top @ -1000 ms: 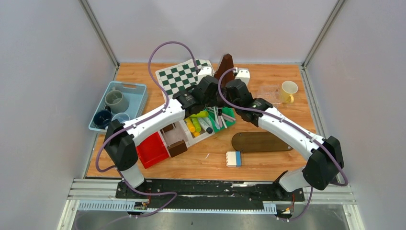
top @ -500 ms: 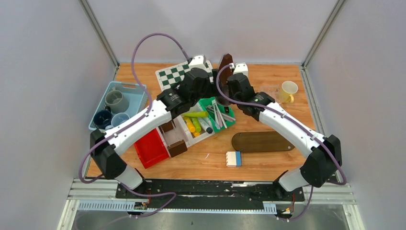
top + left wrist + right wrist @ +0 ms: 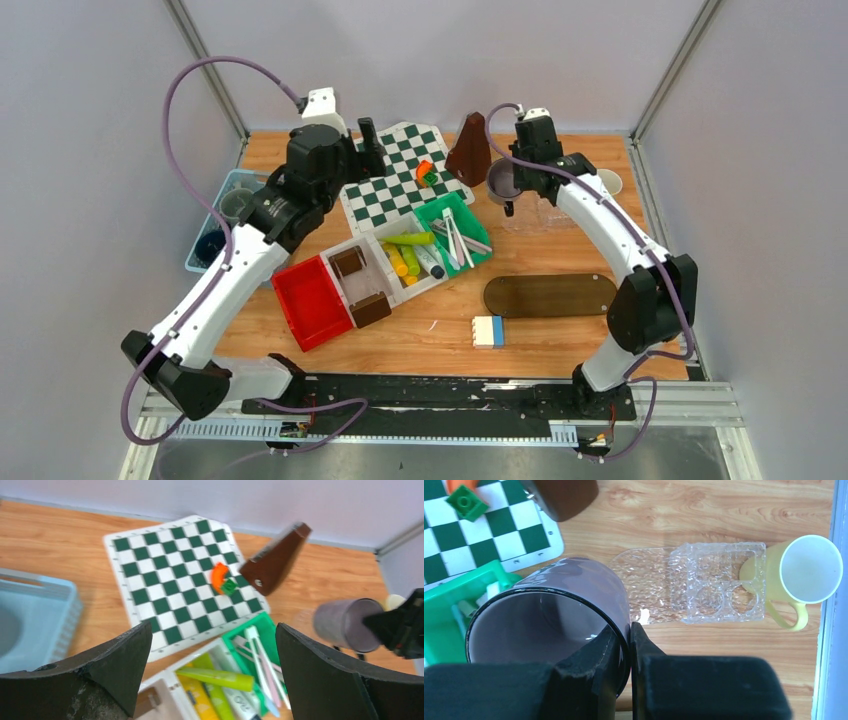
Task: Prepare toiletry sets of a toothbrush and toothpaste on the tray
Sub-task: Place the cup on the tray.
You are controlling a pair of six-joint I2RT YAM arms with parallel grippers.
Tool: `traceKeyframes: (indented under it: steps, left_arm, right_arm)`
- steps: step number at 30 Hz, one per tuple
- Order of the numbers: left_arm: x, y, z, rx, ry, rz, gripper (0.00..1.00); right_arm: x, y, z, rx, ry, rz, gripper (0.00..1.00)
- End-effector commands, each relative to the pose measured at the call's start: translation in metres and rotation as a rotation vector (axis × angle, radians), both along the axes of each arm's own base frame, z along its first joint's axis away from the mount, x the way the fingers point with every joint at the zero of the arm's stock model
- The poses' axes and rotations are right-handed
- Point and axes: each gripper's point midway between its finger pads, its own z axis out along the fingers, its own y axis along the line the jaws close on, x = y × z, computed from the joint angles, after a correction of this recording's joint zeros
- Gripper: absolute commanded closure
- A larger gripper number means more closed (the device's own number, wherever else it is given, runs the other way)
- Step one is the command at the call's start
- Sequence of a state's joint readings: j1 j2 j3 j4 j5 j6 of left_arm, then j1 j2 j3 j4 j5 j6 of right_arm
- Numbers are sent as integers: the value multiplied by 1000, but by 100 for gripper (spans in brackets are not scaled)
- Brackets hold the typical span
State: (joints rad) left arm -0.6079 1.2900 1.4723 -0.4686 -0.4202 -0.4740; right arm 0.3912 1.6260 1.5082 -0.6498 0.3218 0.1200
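Observation:
My right gripper (image 3: 626,630) is shut on the rim of a grey mug (image 3: 549,610), one finger inside and one outside. It holds the mug above the table near the back (image 3: 503,180). The mug is empty. My left gripper (image 3: 212,635) hangs open and empty, high over the checkerboard's left side (image 3: 370,140). Below it, whitish toothbrushes (image 3: 265,660) lie in a green bin (image 3: 440,212), and yellow and green tubes (image 3: 215,677) in a white bin. The dark oval tray (image 3: 550,295) lies bare at the front right. A pale yellow mug (image 3: 809,570) stands at the right edge.
A blue basket (image 3: 285,195) at the left holds more mugs (image 3: 240,205). A clear plastic holder (image 3: 694,587) lies beside the yellow mug. A brown wedge-shaped object (image 3: 468,150) stands at the checkerboard's right edge, and small orange and green pieces (image 3: 222,580) sit on the checkerboard (image 3: 175,575). A red bin (image 3: 310,300) is at the front.
The left gripper has opened and swung up and away to the back left. The right arm has carried the grey mug from above the bins toward the back right.

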Motion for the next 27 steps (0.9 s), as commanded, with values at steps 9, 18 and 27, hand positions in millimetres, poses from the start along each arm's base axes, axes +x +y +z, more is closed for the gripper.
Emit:
traceKeyframes:
  steps: [9,18,27]
  left_arm:
    - [-6,98,-12,317,-31,167,0]
    - [-3,120,-39,327,1,218,0]
    - [-7,139,-34,365,-21,289,0]
  right_arm:
    - [48,-38,-21,-17,82,-23,100]
    - [61,-40,-69,-61,183,-40,100]
    - [68,-47,-91,-100,214,-81,97]
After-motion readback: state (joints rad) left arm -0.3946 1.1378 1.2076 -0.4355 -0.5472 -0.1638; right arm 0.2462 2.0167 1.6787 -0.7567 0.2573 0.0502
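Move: My right fingers already hold the purple cup by its rim. The left end of the clear tray, where the cup is headed, is about 2 cm ahead, 1 cm right and 20 cm down; the tray's middle is some 11 cm right and 2 cm ahead. The clear rack is 13 cm right, 2 cm ahead, and the yellow cup 22 cm right, 7 cm ahead. From my empty left hand the tray's middle lies roughly 41 cm right, 8 cm ahead, 36 cm down. I lower the purple cup with my right hand towards the left end of the clear tray, about 12 cm down. Early on I also ease some 4 cm forward and 5 cm right, and I tip the fingers about 20 degrees further down, grip kept. Meanwhile my left hand, wide open, swings some 13 cm left, away from the tray, sinking about 6 cm and rolling its left side up about 20 degrees. ##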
